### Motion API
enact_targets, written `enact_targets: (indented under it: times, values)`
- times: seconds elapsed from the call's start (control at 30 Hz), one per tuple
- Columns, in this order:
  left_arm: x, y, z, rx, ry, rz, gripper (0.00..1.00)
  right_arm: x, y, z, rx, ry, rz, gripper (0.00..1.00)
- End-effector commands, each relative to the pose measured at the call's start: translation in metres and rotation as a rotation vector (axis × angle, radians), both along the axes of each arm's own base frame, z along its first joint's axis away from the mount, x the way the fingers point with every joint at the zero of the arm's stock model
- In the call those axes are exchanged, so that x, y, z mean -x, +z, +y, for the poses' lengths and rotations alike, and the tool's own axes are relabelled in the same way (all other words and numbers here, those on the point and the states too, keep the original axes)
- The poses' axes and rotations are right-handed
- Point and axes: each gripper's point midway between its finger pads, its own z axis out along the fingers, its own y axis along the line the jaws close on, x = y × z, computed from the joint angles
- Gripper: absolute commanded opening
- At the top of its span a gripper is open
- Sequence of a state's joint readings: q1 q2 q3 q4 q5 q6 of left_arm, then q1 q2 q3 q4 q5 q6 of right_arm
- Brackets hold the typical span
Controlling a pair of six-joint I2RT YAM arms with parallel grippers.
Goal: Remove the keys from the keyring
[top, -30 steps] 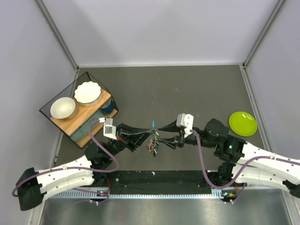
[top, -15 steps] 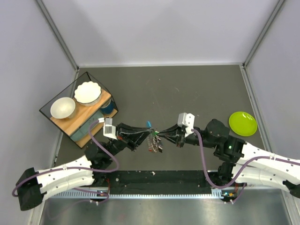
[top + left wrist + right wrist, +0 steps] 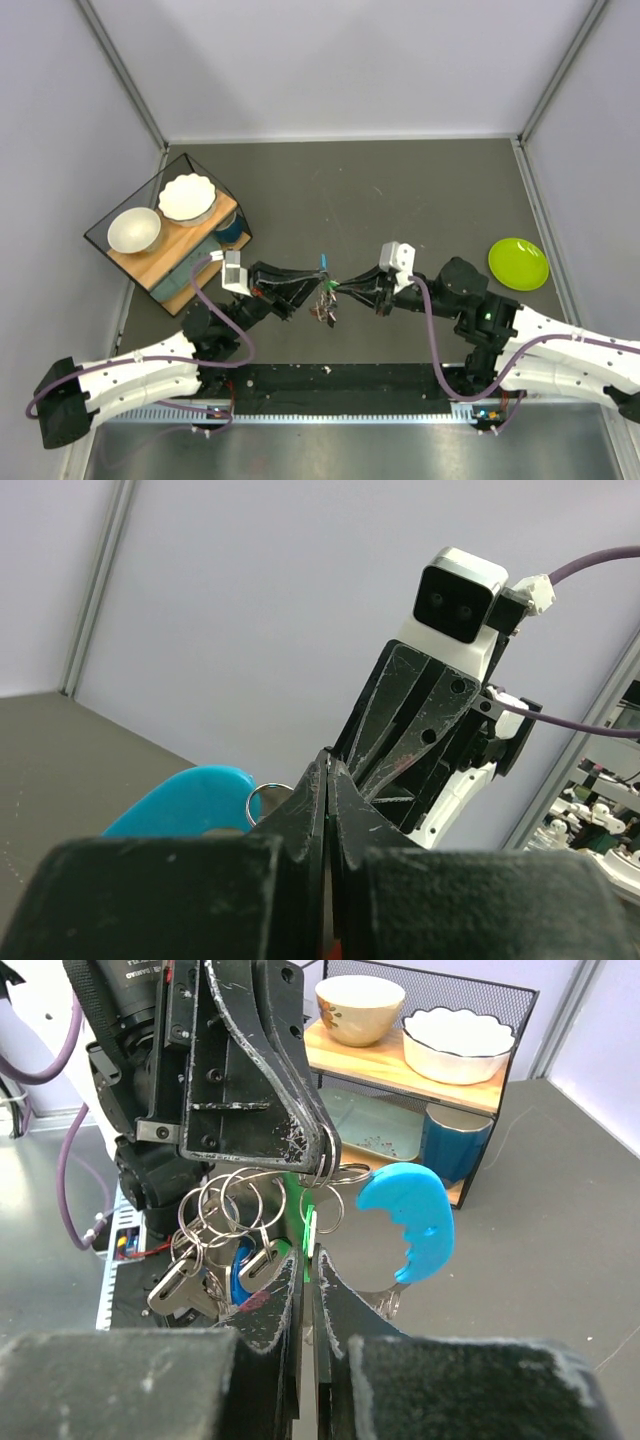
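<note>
The keys (image 3: pixel 325 303) hang as a bunch between my two grippers above the dark table. In the right wrist view, several thin silver rings of the keyring (image 3: pixel 235 1195) link silver keys (image 3: pixel 185 1285), a blue-headed key (image 3: pixel 240 1260) and a cyan moon-shaped tag (image 3: pixel 410 1220). My left gripper (image 3: pixel 318 284) is shut on a ring at the top of the bunch (image 3: pixel 322 1155). My right gripper (image 3: pixel 312 1250) is shut on a thin green tag (image 3: pixel 305 1215). In the left wrist view, the cyan tag (image 3: pixel 185 800) and one ring (image 3: pixel 265 798) sit left of the shut left gripper (image 3: pixel 327 765).
A black wire rack (image 3: pixel 170 235) with two white bowls and a blue cup stands at the left; it also shows in the right wrist view (image 3: pixel 430 1020). A lime-green plate (image 3: pixel 518 263) lies at the right. Grey walls enclose the table.
My right gripper's fingers have drawn together at the bunch. The hanging keys have swung a little. The left gripper has hardly moved.
</note>
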State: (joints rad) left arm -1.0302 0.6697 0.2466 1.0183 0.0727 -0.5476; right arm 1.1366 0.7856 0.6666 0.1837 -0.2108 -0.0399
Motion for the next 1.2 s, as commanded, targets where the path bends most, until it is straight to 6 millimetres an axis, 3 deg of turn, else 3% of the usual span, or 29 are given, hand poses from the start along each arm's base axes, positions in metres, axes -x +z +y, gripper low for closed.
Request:
enact_targets:
  times: [0.0, 0.3, 0.57, 0.83, 0.87, 0.97, 1.17]
  values:
    - [0.001, 0.031, 0.018, 0.131, 0.03, -0.034, 0.0, 0.005, -0.005, 0.005, -0.006, 0.015, 0.029, 0.0]
    - [-0.007, 0.022, 0.014, 0.157, 0.023, 0.043, 0.0, -0.012, -0.004, -0.007, -0.015, -0.108, 0.067, 0.0]
    - [-0.018, 0.029, 0.022, 0.211, 0.052, 0.139, 0.0, -0.02, -0.028, -0.011, 0.06, -0.154, 0.042, 0.0]
    - [-0.021, 0.018, 0.019, 0.181, 0.075, 0.133, 0.0, -0.015, -0.018, -0.008, 0.029, -0.122, 0.055, 0.0]
    - [-0.02, 0.02, 0.02, 0.184, 0.073, 0.125, 0.0, -0.015, -0.015, -0.01, 0.025, -0.125, 0.053, 0.03]
    - [-0.011, 0.018, 0.019, 0.171, 0.036, 0.104, 0.0, -0.013, -0.001, -0.02, 0.0, -0.139, 0.045, 0.26]
    - [0.015, 0.016, 0.012, 0.118, -0.082, 0.024, 0.0, -0.006, 0.022, -0.043, -0.072, -0.161, 0.06, 0.4]
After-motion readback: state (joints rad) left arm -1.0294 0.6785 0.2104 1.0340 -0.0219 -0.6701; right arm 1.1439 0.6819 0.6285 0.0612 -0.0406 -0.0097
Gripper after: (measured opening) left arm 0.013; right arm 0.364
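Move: The green key hangs from the keyring held in the left fingertips and sits right at the right hand's closed tips, about 1 cm to the left of its point. From the right hand, the blue clip is roughly 4 cm ahead, 2 cm left and 1 cm higher, and the other keys hang some 4 cm back, 3 cm left and 2 cm lower. From the left hand, the green key lies about 1 cm back, 3 cm right and 3 cm below. With the left hand keeping its pinch on the keyring and the right still pinching the green key, both hands travel together about 2 cm forward and 2 cm down, the left tipping its raised fingers down some 10 degrees while the right swings about as much clockwise and edges 1 cm to the right. The right fingers then open partway, let go of the green key and draw off about 2 cm further to the right, while the left starts back and up by about 1 cm each, still holding the keyring. ##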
